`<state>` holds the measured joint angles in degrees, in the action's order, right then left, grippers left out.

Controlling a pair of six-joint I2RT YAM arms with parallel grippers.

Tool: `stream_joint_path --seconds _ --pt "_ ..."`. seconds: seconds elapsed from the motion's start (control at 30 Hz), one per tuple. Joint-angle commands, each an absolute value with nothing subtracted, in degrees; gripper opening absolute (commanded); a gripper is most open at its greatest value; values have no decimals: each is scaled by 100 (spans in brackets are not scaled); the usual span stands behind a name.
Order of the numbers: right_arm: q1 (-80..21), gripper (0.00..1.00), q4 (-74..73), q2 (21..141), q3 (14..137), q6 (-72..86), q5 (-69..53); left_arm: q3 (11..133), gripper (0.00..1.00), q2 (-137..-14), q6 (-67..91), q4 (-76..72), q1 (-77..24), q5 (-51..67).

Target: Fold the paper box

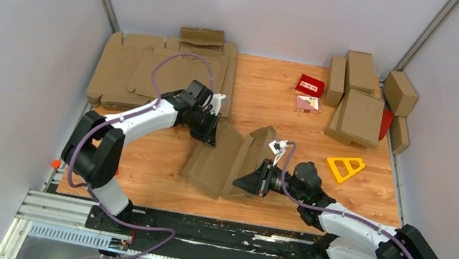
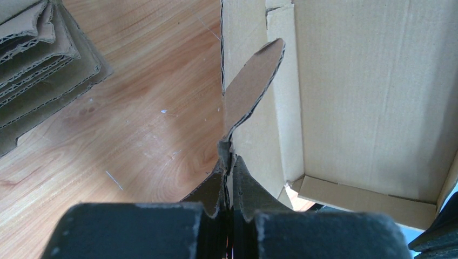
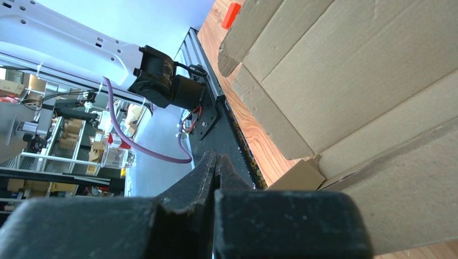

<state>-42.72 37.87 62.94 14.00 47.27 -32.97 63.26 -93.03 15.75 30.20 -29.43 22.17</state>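
Note:
The paper box (image 1: 225,160) is a brown cardboard mailer, partly folded, standing tilted mid-table with its panels raised. My left gripper (image 1: 214,130) is at its far-left edge. In the left wrist view that gripper (image 2: 228,156) is shut on a thin rounded flap (image 2: 253,81) of the box, and the box's inside (image 2: 367,97) fills the right half. My right gripper (image 1: 255,180) lies against the box's near-right side. In the right wrist view its jaws (image 3: 216,160) are shut with nothing between them, and the box wall (image 3: 367,81) is close on the right.
A pile of flat brown blanks (image 1: 152,71) lies at the back left. Several folded boxes (image 1: 360,112) are stacked at the back right. A small red carton (image 1: 310,84), a small printed card (image 1: 307,103) and a yellow triangular frame (image 1: 345,166) lie right of centre.

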Motion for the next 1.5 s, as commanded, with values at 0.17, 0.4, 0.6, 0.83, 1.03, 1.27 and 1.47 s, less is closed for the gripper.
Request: stream_joint_path --seconds 0.17,0.4,0.6,0.83,1.03,1.27,1.47 --pt "-4336 0 3736 6472 1617 4565 -3190 6252 0 -9272 1493 2802 -2936 2350" --pt "-4439 0 3762 6690 1864 4517 -3232 5793 0 -8936 2399 1508 -2817 3762" --pt "-4438 1 3304 6470 2052 4301 -3171 5835 0 -8867 2406 1608 -2787 3736" --pt "-4438 19 816 5625 2884 3467 -2356 6475 0 -8859 1911 2710 -2777 3193" --pt "-4427 26 -1044 5129 3460 2897 -1131 7133 0 -9001 1370 3844 -2794 2799" --pt "-4420 31 -1780 5080 3681 2746 -224 8486 0 -9294 738 5439 -2896 1617" --pt "-4403 52 -2130 5245 3880 2576 0 9395 5 -9622 276 6186 -3079 1068"
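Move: The left hand still pinches the edge of the lid panel. From there the tray half's middle lies some 12 cm right, 4 cm back and 5 cm lower, while the stack of flat cardboard is about 18 cm ahead and 18 cm left, 5 cm lower. From the shut right hand, the tray's right edge is roughly 9 cm ahead, 8 cm right and 8 cm below; the tray's middle is 9 cm ahead and 2 cm right, the lid panel 8 cm ahead and 8 cm left. Rightward and slightly up for a couple of centimetres, fingers tipping farther right, goes the left hand; then it reverses and lifts about 9 cm with some forward travel, keeping its pinch on the lid panel. The right hand eases a centimetre left, then opens about a third and arcs up, over and down to the right and forward, fingertips tilting down some 30 degrees, ending by the tray's right edge. ##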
